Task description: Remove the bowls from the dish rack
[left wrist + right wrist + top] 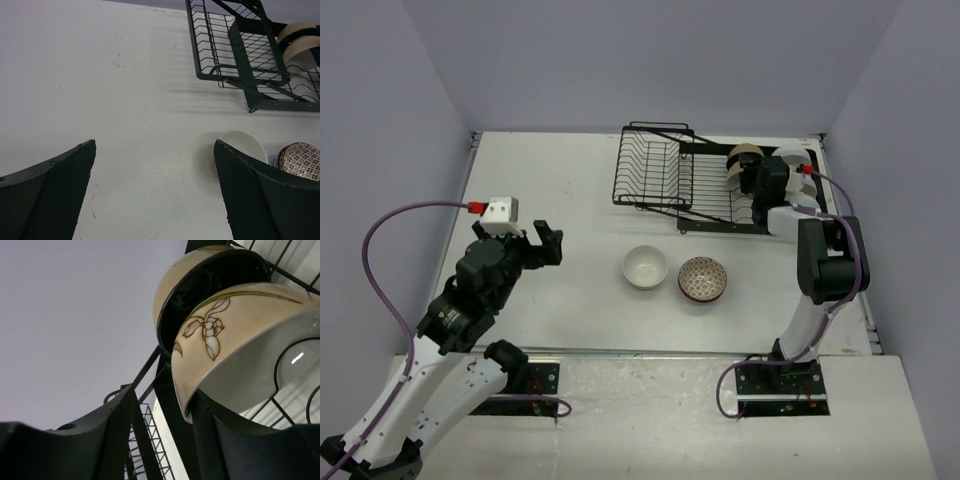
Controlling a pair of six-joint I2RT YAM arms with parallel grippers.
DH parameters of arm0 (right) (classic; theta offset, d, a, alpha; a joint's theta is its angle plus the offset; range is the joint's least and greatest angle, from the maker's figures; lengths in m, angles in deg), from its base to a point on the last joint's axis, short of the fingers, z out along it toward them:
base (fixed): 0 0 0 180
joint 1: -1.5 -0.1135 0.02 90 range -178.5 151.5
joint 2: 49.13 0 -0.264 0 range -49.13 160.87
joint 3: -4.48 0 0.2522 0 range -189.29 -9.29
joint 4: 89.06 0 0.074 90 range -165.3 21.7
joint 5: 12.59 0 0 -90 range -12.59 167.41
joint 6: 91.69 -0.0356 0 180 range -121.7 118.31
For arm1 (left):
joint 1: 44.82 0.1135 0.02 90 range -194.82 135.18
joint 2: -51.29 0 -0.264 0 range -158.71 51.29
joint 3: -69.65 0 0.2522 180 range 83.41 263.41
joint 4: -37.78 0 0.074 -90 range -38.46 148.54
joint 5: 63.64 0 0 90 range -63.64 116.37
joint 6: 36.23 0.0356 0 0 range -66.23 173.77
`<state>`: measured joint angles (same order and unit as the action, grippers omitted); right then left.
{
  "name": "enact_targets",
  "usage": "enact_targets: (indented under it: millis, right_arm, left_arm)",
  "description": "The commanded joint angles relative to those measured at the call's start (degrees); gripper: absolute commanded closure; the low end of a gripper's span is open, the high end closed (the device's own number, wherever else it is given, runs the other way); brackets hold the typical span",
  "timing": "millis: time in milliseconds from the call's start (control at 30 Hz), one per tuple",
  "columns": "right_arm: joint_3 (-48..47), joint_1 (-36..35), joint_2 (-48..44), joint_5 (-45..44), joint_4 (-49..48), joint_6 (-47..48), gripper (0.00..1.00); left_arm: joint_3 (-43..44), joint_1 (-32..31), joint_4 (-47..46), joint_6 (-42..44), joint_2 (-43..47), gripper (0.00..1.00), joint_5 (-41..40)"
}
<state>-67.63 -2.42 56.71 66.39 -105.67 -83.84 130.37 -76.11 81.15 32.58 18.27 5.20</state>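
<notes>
The black wire dish rack [655, 170] lies at the back of the table, its right end holding upright bowls [745, 155]. In the right wrist view a cream bowl with a painted flower [225, 335] leans in front of a tan bowl that is black inside [210, 285]. My right gripper [162, 395] straddles the flowered bowl's rim. One finger is inside the bowl, and the other stands outside with a gap to the wall. A white bowl [645, 267] and a reddish patterned bowl [704, 279] sit on the table. My left gripper [155, 145] hovers wide open, holding nothing.
The rack's slotted left section [235, 50] holds no dishes. A purple cable [380, 240] loops off the left arm. The table's right edge [865, 290] runs close behind the right arm. The white bowl [245, 145] and patterned bowl [302, 160] sit side by side.
</notes>
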Motion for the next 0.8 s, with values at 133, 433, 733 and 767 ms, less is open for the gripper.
enact_targets:
  millis: [133,433,733,767]
  right_arm:
    - [-1.2,0.3,2.8,-1.5,-7.6,0.8,0.66]
    - [4.9,0.3,3.6,-1.1,-15.3,-1.7,0.9]
    - [7.2,0.3,4.0,-1.5,-21.9,2.2,1.0]
    - [7.5,0.3,4.0,-1.3,-22.5,3.0,1.0]
  left_arm:
    - [-0.5,-1.1,-2.2,1.9,0.7,0.0,0.3]
    - [-0.4,-1.3,-2.1,1.9,0.8,0.0,0.3]
    - [-0.5,-1.4,-2.1,2.0,0.6,0.0,0.6]
    - [-0.5,-1.4,-2.1,2.0,0.5,0.0,0.5]
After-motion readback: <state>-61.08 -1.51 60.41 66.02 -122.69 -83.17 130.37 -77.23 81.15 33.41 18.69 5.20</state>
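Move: The right hand is already at the beige flowered bowl leaning in the rack, fingers either side of its upper left rim. The bowl's middle lies about 2 cm ahead, 4 cm right and 3 cm below. The black-lined bowl stands some 6 cm farther out than it, 1 cm to its left and about level in height. The nearest white bowl is roughly 15 cm right of the hand, level ahead and 4 cm lower. From the idle left hand the flowered bowl is about 32 cm ahead, 50 cm right and 15 cm lower. Almost in place, easing forward a centimetre and back again while sinking about 1.5 cm, then drifting 1 cm right, the right hand closes its half-open fingers and pinches the upper left rim of the flowered bowl, one pad on the outer wall and one inside. Meanwhile the fingertips tilt up by roughly 5 to 10 degrees. ##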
